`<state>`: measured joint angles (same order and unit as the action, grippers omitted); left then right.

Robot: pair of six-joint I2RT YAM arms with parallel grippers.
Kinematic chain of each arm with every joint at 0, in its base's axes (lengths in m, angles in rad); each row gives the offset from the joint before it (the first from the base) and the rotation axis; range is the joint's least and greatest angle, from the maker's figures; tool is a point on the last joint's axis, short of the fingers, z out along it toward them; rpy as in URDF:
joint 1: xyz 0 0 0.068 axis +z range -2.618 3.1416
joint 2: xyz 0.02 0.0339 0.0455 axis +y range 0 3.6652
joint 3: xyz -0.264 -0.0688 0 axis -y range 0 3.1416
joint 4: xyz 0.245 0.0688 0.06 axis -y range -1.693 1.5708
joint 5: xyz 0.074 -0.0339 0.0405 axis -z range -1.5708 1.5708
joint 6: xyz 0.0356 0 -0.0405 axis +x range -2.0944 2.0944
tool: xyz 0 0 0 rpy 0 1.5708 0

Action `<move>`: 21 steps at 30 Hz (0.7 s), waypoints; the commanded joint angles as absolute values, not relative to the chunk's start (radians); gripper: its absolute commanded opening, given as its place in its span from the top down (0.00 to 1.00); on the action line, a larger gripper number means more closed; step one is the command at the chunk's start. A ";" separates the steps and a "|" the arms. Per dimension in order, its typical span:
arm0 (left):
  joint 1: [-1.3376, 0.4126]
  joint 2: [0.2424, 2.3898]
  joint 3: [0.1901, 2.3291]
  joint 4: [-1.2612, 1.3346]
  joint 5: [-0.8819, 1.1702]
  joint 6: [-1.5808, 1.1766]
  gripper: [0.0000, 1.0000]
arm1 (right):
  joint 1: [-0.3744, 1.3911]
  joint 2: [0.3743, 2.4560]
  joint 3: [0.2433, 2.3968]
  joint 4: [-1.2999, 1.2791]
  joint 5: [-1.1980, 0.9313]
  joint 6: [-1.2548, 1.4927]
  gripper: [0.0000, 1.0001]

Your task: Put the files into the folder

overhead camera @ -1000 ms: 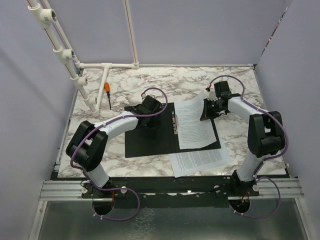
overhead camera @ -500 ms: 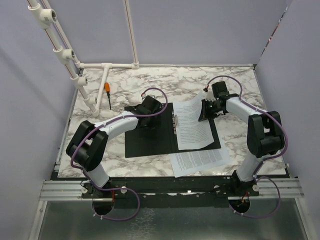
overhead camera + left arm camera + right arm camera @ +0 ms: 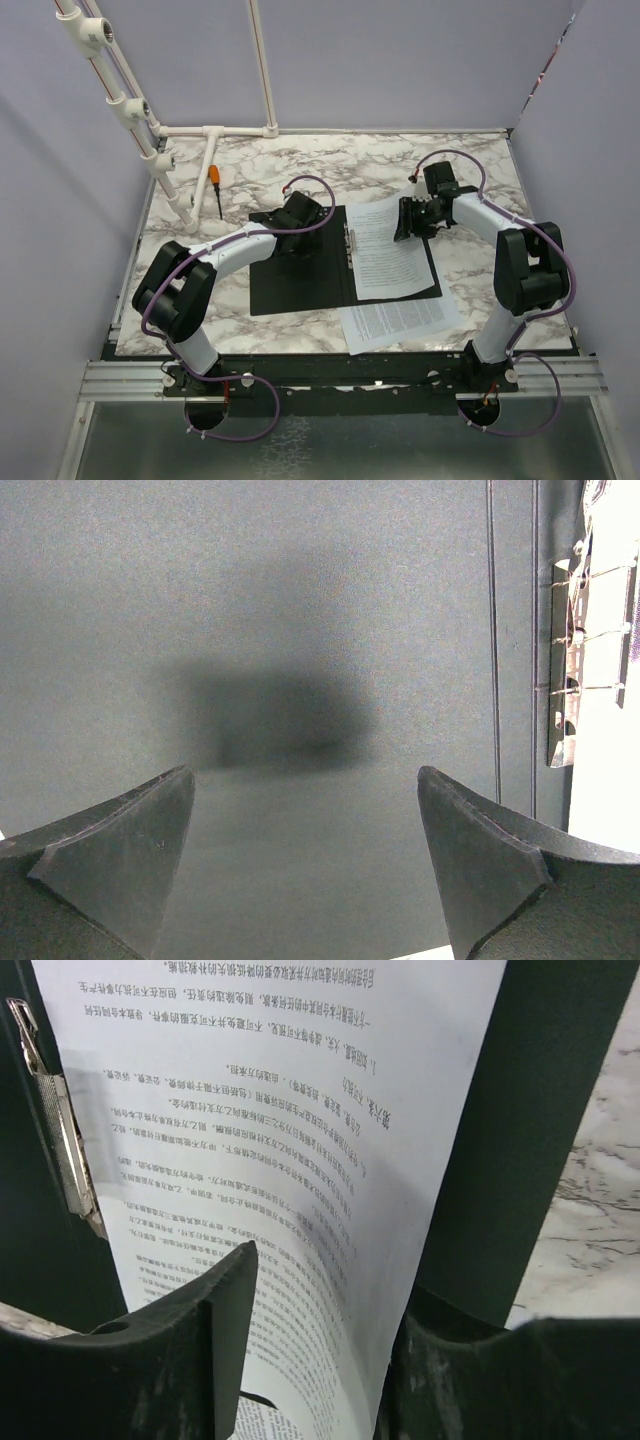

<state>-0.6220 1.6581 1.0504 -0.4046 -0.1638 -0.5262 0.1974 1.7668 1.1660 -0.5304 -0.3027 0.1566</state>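
The folder [image 3: 300,280] lies open on the marble table, black inside up, with its metal spine clip [image 3: 348,245] in the middle. One of the files [image 3: 385,255], a white printed sheet, rests on the folder's right half. Another sheet [image 3: 400,320] lies on the table in front of it. My right gripper [image 3: 405,222] is at the first sheet's far right edge. In the right wrist view that gripper [image 3: 330,1275] is open, and the sheet [image 3: 280,1090] curls up loosely between its jaws at the edge away from the clip [image 3: 55,1140]. My left gripper [image 3: 305,810] stands open over the bare left flap [image 3: 300,630].
An orange-handled screwdriver [image 3: 214,185] lies at the back left of the table. A white pipe frame [image 3: 215,131] runs along the back edge and up the left side. Purple walls close in the table on three sides.
My right gripper has gone from shut on the sheet's far right edge to open. The raised edge has sunk lower toward the folder. The left arm has not moved.
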 commanded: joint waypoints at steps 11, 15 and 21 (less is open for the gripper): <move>-0.618 1.662 1.045 -0.394 -0.150 -0.519 0.07 | 0.204 1.715 1.246 -0.626 -0.061 0.191 0.32; -0.618 1.658 1.043 -0.392 -0.155 -0.520 0.07 | 0.204 1.661 1.239 -0.634 -0.006 0.205 0.29; -0.618 1.654 1.042 -0.393 -0.153 -0.524 0.07 | 0.204 1.552 1.239 -0.675 0.044 0.226 0.28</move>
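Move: The right hand stands over the lifted right edge of the file just laid in the folder. That file's middle is about 7 cm to its left, 2 cm back and 5 cm below. The folder's metal clip lies roughly 17 cm left and 1 cm back, and the loose file about 20 cm back and 3 cm left, both on the table level. From the idle left hand the laid file's middle is some 24 cm right, 2 cm ahead and 5 cm below. The file's curled right edge comes free as the right hand's fingers open further, from about half to nearly three-quarters. The hand slips out to the right, away from the clip, about 5 cm, then also climbs some 5 cm, mostly at the end. Meanwhile the wrist rolls about 10 degrees, bringing the fingers, slanted to the left before, closer to straight down, and turns about 10 degrees clockwise. ##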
